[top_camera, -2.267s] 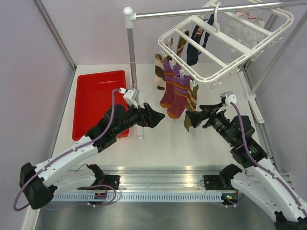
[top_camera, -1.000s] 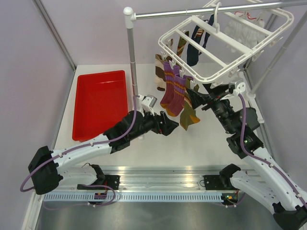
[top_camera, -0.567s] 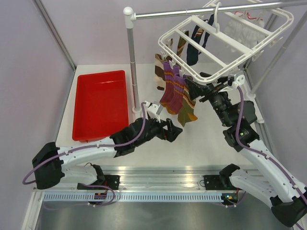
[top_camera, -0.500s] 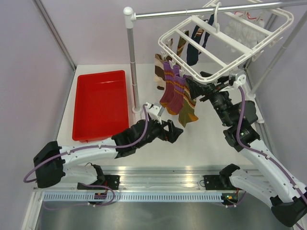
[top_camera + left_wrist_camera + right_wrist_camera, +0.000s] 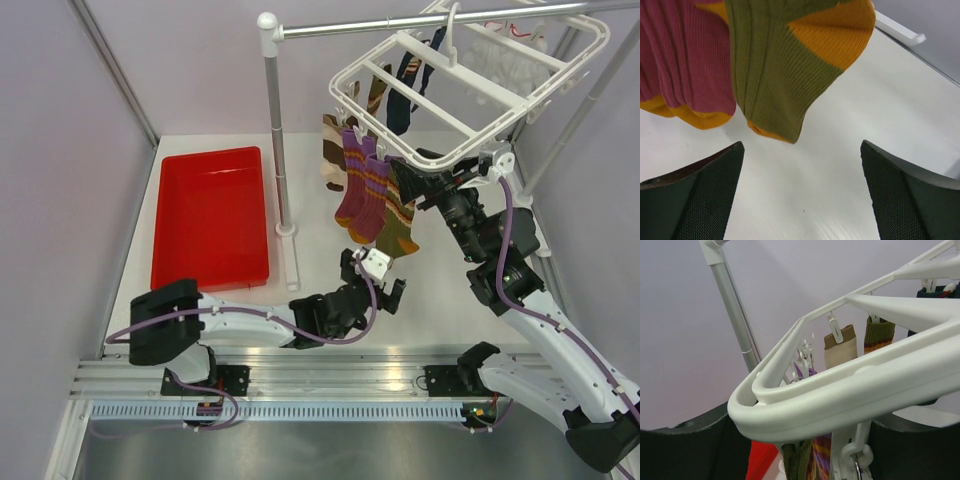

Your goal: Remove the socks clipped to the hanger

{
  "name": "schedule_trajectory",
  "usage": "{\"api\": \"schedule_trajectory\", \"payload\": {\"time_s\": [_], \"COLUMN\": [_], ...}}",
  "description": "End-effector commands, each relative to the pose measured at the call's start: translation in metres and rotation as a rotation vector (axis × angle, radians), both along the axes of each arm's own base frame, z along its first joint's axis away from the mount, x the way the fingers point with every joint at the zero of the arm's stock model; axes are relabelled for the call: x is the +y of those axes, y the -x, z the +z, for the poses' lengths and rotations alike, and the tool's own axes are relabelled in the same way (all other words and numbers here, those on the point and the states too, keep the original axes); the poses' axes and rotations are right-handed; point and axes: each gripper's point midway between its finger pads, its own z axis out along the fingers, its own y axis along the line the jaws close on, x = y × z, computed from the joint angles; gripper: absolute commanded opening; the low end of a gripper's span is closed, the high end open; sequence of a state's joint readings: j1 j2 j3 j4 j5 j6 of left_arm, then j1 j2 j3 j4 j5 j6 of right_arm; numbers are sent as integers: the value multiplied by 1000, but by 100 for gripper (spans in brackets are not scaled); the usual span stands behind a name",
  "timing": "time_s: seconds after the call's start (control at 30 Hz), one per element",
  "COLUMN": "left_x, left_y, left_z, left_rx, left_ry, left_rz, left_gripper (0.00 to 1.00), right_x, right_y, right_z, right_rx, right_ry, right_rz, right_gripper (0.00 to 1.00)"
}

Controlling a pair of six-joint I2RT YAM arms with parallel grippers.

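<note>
The white hanger (image 5: 470,75) hangs from the rod at upper right, and socks are clipped along it: two purple ones (image 5: 358,190), an olive one (image 5: 400,228), a brown-and-cream one (image 5: 330,150), navy (image 5: 405,90) and white (image 5: 505,60). My right gripper (image 5: 415,172) reaches up under the hanger's near corner. In the right wrist view the hanger rim (image 5: 850,395) fills the frame, and the right gripper (image 5: 805,440) stands open either side of the olive sock's cuff (image 5: 797,462) and a clip (image 5: 855,460). My left gripper (image 5: 375,280) is low and open. Its wrist view shows the left gripper (image 5: 801,145) just below the olive toe (image 5: 785,75) and purple toe (image 5: 685,60).
A red tray (image 5: 210,215) lies at the left of the table. The metal pole stand (image 5: 277,130) rises between the tray and the socks, and its rod (image 5: 400,22) crosses the top. Purple walls close in on both sides.
My left arm swung away from the pole, toward the front and right, ending low under the sock toes. My right gripper rose to the hanger's corner and its jaws narrowed.
</note>
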State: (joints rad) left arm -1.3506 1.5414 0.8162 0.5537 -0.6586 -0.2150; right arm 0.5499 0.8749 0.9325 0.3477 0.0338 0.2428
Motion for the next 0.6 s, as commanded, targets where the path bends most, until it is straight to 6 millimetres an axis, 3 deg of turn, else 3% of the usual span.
{"api": "schedule_trajectory", "payload": {"time_s": [0.0,0.2,0.3,0.37,0.4,0.47,0.5,0.57], "left_x": [-10,-16,-13,-11,-10,-9,-8,-7], "left_y": [-21,-46,-55,-60,-60,-62,-62,-61], "left_z": [41,55,58,57,55,56,56,56], "left_rx": [-151,-252,-254,-249,-250,-251,-251,-246], "left_ry": [28,-12,-10,-9,-15,-14,-18,-18], "left_rz": [149,295,331,339,340,346,346,345], "left_gripper": [100,100,93,76,58,42,22,5], "right_x": [-4,-1,0,1,1,0,0,-2], "right_y": [6,7,6,6,6,6,6,5], "right_z": [23,24,24,22,22,21,21,20], "right_rx": [-36,-26,-21,-15,-16,-14,-14,-12], "right_ry": [-39,-35,-30,-26,-23,-24,-23,-24], "right_rz": [-7,7,8,9,11,5,1,-8], "right_gripper": [67,66,66,66,66,66,65,65]}}
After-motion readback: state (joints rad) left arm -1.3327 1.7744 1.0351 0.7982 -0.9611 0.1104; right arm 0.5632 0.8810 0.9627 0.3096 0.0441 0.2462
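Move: The foot of the olive sock hangs about 7 cm ahead of my open left hand, 3 cm to its right and 5 cm above. At much the same height, the nearer maroon sock's toe is some 9 cm ahead and 4 cm left, and the farther maroon sock's toe about 12 cm ahead and 7 cm left. From my right hand, up at the hanger's corner, the olive foot is roughly 22 cm straight below. I reach my wide-open left hand forward about 6 cm and up some 4 cm to the olive sock's foot, drifting right at first and easing back left as I near it. The hand turns about 15 degrees counter-clockwise and tips its fingers up, then closes nearly shut, pinching the foot just below the orange heel. My right hand stays put at the hanger's corner, its fingers part-open around the clip. ##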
